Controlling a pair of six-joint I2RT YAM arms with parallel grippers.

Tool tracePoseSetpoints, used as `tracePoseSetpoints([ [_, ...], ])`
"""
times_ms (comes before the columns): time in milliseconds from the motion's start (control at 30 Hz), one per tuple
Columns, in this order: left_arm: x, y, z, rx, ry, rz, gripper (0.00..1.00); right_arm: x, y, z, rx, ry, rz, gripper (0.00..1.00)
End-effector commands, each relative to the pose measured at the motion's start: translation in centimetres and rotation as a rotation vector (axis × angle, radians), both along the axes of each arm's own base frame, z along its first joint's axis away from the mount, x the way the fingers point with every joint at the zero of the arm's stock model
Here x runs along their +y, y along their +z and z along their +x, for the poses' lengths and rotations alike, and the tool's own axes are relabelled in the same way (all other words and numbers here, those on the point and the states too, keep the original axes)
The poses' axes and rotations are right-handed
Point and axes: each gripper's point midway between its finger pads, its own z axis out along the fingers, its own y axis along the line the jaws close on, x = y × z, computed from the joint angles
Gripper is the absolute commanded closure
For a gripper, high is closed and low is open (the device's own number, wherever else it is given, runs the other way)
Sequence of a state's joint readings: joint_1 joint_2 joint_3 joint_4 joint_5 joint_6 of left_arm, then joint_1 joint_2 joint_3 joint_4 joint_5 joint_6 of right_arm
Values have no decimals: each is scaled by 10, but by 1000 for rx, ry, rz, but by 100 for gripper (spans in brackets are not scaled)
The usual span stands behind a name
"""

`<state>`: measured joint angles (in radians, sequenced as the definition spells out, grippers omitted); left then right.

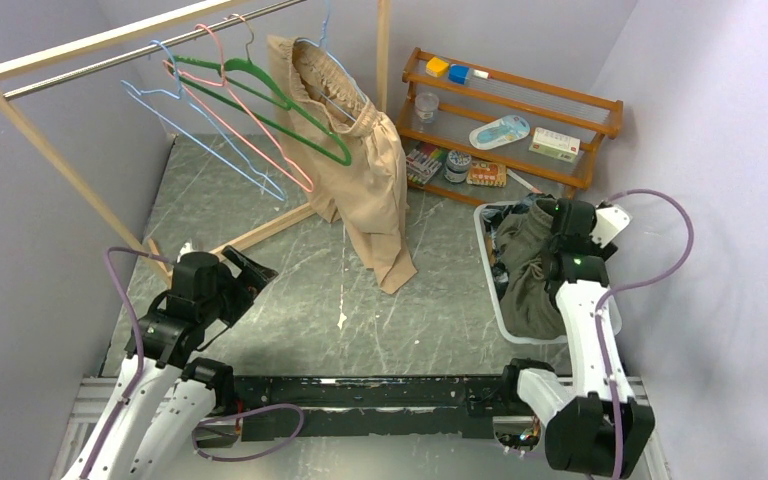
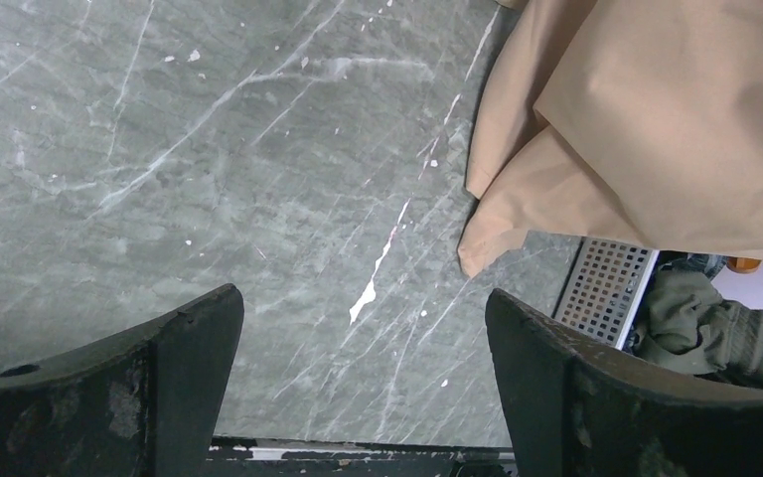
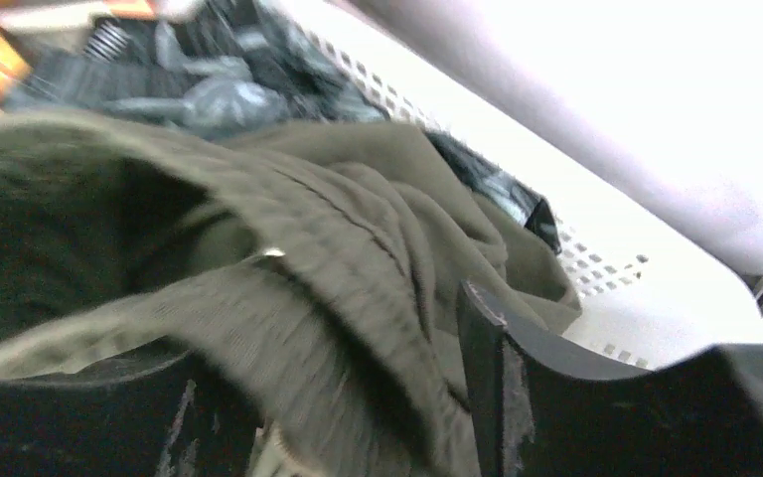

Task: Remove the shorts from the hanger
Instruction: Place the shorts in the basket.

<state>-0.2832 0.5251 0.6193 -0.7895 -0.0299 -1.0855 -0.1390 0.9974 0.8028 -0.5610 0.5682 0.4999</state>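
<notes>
Light beige shorts (image 1: 365,170) hang by the elastic waist from a pale blue hanger (image 1: 325,30) on the rail, the legs reaching down to the table; the left wrist view catches their hem (image 2: 656,129). Olive green shorts (image 1: 530,280) lie crumpled in the white basket (image 1: 488,270) at the right. My right gripper (image 1: 545,222) hovers over them, and its jaws stand apart with olive cloth (image 3: 338,219) lying loose between them (image 3: 328,348). Dark patterned cloth (image 3: 209,89) sits underneath. My left gripper (image 1: 255,270) is open and empty above the table (image 2: 363,338).
Empty green (image 1: 290,105), pink (image 1: 250,120) and blue (image 1: 200,130) hangers hang on the rail (image 1: 150,45) of the wooden rack. A wooden shelf (image 1: 510,110) with small items stands at the back right. The basket's perforated wall (image 2: 606,283) shows right of the left gripper.
</notes>
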Motion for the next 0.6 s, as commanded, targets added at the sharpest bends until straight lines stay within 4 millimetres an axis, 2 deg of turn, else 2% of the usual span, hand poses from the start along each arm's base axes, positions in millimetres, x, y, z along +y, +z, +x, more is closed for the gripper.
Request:
tracePoseSetpoints([
  [0,-3,6,4,-29,-20,-1,5,-3,56,-2,-119,6,-42,28],
  [67,-3,5,4,-17,-28,10,5,-1,72,2,-148,49,-58,21],
  [233,-3,4,5,-10,-30,14,4,16,90,13,-149,166,-13,16],
  [433,-3,6,4,-23,-27,7,4,5,100,3,-146,94,-49,12],
  [500,-2,5,3,-20,-25,14,4,-1,104,-3,-162,54,-71,6],
  [567,-2,4,3,-18,-29,14,4,-7,100,-9,-151,7,-89,1],
])
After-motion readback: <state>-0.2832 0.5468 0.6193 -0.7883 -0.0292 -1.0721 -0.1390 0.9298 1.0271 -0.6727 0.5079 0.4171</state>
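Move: The olive shorts already lie in the basket, their middle about 4 cm back from the right hand, 8 cm to its left and 10 cm below, with the waistband edge right at its partly open fingers. The basket's middle is some 6 cm back, 6 cm left and 13 cm lower; the orange box stands roughly 15 cm ahead and 21 cm left. From the left hand the olive shorts are level ahead, about 57 cm to the right. The right hand backs straight up out of the basket, rising about 9 cm away from the olive shorts, quickly at first and then easing off to hover above the pile. As it climbs, its fingers go on spreading from roughly two-thirds to almost fully wide and come free of the waistband, while the wrist tips the fingertips up by some 10 degrees. ##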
